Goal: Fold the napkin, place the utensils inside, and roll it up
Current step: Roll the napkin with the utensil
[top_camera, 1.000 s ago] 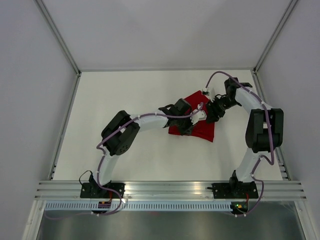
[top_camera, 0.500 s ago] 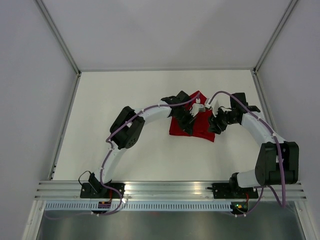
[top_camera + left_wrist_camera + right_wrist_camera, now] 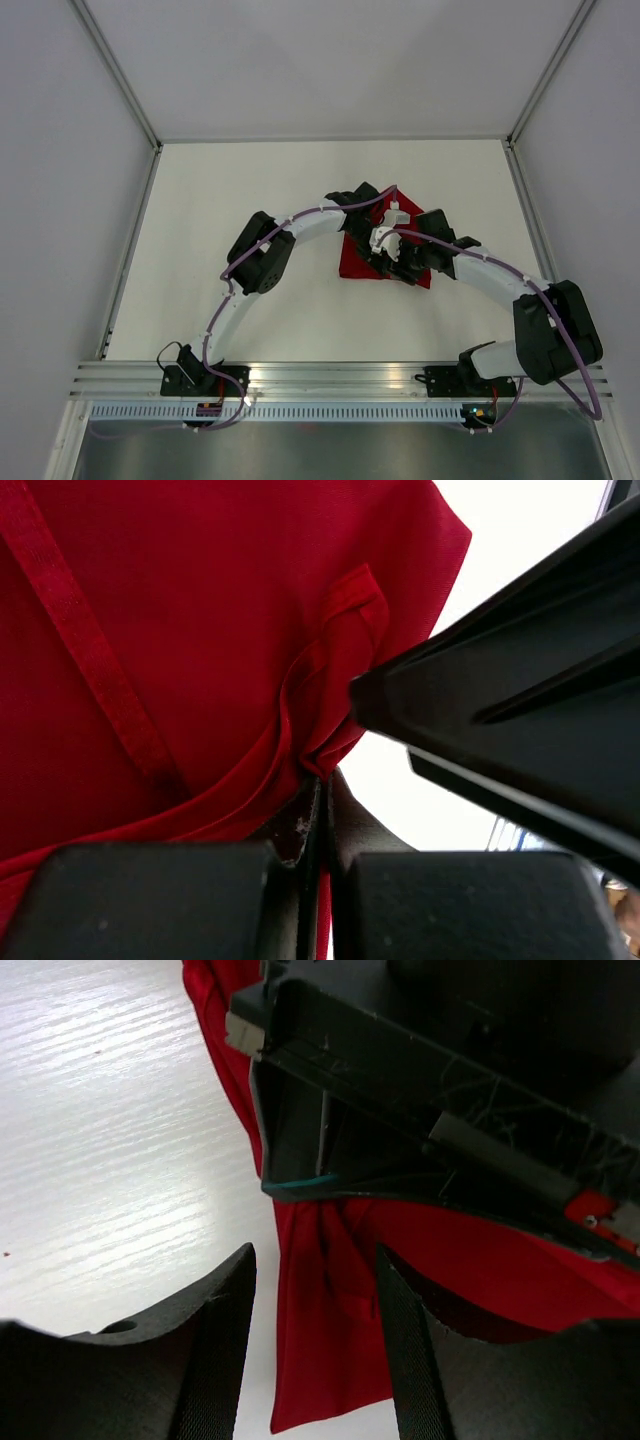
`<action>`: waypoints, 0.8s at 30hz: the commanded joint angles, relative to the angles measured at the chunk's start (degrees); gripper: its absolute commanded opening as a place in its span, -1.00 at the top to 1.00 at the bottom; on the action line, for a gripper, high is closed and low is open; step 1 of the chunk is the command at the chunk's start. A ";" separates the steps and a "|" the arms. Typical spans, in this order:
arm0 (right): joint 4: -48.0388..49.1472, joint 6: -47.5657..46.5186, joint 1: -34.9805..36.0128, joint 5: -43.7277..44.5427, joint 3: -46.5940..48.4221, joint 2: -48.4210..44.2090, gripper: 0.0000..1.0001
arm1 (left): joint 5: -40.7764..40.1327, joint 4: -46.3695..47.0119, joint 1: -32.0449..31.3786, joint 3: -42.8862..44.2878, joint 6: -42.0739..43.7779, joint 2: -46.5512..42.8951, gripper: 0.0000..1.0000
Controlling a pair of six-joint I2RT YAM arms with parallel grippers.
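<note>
The red napkin [image 3: 352, 258] lies bunched and folded on the white table, mid-right. My left gripper [image 3: 380, 243] sits over it. In the left wrist view this gripper [image 3: 322, 780] is shut on a pinched fold of the napkin [image 3: 180, 630]. My right gripper [image 3: 399, 264] hovers at the napkin's near edge, close to the left one. Its open fingers [image 3: 225, 1340] straddle a loose corner of the napkin [image 3: 330, 1360] without touching it. A thin teal sliver [image 3: 300, 1185] shows under the left gripper's body [image 3: 430, 1080]. I cannot tell whether it belongs to the utensils, which are otherwise hidden.
Both arms arch over the white table [image 3: 220, 220] and meet above the cloth, with purple cables along them. Grey walls with metal corner posts enclose the table. An aluminium rail [image 3: 340, 375] runs along the near edge at the arm bases.
My right arm swung from the napkin's right side to its near edge, beside the left gripper, and its jaws opened a little wider. My left arm barely moved, still holding the cloth.
</note>
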 commanded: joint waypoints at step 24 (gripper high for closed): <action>4.90 -0.95 6.88 8.40 -2.43 8.96 0.54 | 1.79 -4.31 -0.16 1.01 -3.15 2.31 0.89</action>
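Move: The spot of the napkin's rolled near edge to take lies about 4 cm below the right fingers, 2 cm to their left and 1 cm back. The left fingertips, already pinching that edge, are roughly 4 cm left of the right fingers, level with them fore-and-aft and 3 cm lower. The napkin's near right corner is some 5 cm right and 3 cm back. From the left hand, the spot lies about 2 cm right, 1 cm down, neither ahead nor back. Sink the open right gripper about 4 cm onto the rolled edge, easing it 1 to 2 cm left until its fingertips are right beside the left ones, then close its fingers on the cloth there. Keep the left fingers shut on the edge, letting that hand draw back towards the base by about a centimetre. ##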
